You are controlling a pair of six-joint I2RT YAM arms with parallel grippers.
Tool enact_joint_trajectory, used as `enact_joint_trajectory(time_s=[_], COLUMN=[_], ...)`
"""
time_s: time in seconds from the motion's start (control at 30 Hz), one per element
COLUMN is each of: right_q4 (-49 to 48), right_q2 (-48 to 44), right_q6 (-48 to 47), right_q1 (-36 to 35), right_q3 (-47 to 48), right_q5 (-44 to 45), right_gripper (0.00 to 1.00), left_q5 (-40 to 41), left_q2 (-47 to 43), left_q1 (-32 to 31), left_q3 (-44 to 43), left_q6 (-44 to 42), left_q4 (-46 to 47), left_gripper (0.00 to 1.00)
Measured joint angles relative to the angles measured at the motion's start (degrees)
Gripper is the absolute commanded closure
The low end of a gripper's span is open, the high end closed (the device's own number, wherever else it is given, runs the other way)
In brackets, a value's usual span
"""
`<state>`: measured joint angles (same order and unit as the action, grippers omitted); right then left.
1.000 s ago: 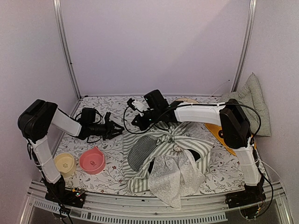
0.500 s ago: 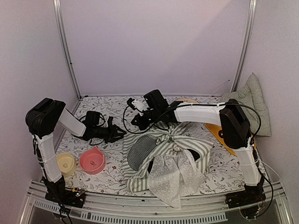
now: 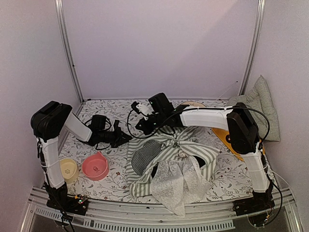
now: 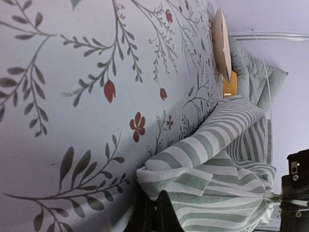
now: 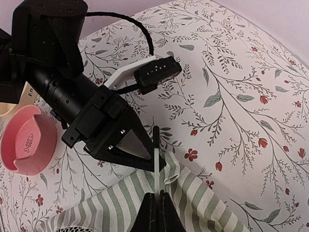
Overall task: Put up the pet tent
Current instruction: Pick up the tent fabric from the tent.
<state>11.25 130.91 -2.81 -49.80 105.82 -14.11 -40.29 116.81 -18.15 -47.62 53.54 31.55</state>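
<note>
The pet tent [image 3: 193, 152] lies collapsed on the flowered tablecloth, green-and-white stripes with its black mesh window [image 3: 145, 157] facing up and the white lace curtain [image 3: 176, 183] spilling toward the front. My right gripper [image 5: 156, 195] is shut on a thin white pole [image 5: 156, 162] with a black tip, at the tent's far left corner. My left gripper [image 4: 155, 200] comes in from the left, shut, its tips pinching the striped corner hem [image 4: 169, 169]. In the top view the left gripper [image 3: 128, 138] and the right gripper [image 3: 143, 129] nearly meet there.
A pink bowl [image 3: 95, 166] and a pale yellow bowl [image 3: 67, 170] sit at the front left. A gingham cushion [image 3: 260, 108] leans in the back right corner, with an orange sheet [image 3: 223, 135] and a beige disc [image 3: 193, 104] nearby.
My left arm has moved right to the tent's corner and its jaws have closed there. The tent fabric and lace shifted slightly left. The right arm has stayed put.
</note>
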Motion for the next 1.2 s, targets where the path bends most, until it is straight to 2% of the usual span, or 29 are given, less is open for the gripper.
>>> enact_joint_trajectory(time_s=[0.5,1.2], right_q4=[0.98,0.76], right_q2=[0.0,-0.02], right_q6=[-0.02,0.61], right_q1=[-0.02,-0.02], right_q3=[-1.75,-0.39], right_q5=[0.0,0.04], right_gripper=[1.0,1.0], left_q5=[6.75,7.34], left_q2=[-9.94,-12.74], left_q1=[2.95,3.06], left_q3=[4.96,7.3], left_q6=[1.16,-4.79], left_q4=[10.75,10.56], left_gripper=[1.0,1.0])
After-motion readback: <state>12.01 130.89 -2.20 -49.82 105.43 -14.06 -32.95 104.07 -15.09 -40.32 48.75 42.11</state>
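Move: The left fingers are already shut on the tent fabric's corner, low over the table. The tip of the tent pole, held by the right hand, sits about 8 cm above the left hand and some 3 cm to its right, 1 cm nearer the base. From the left hand the mesh window is about 7 cm right and 10 cm back, the pink bowl some 15 cm left and 15 cm back. From the right hand, the pinched corner is about 10 cm below and 4 cm left. Upward above all, about 8 cm, the left hand carries the pinched fabric corner off the table to roughly the pole tip's level, drifting some 4 cm left and a little forward as it rolls about 20 degrees; most of the rise comes quickly at the start. The right hand keeps its grip on the pole, dipping about 1.5 cm and then coming most of the way back. ##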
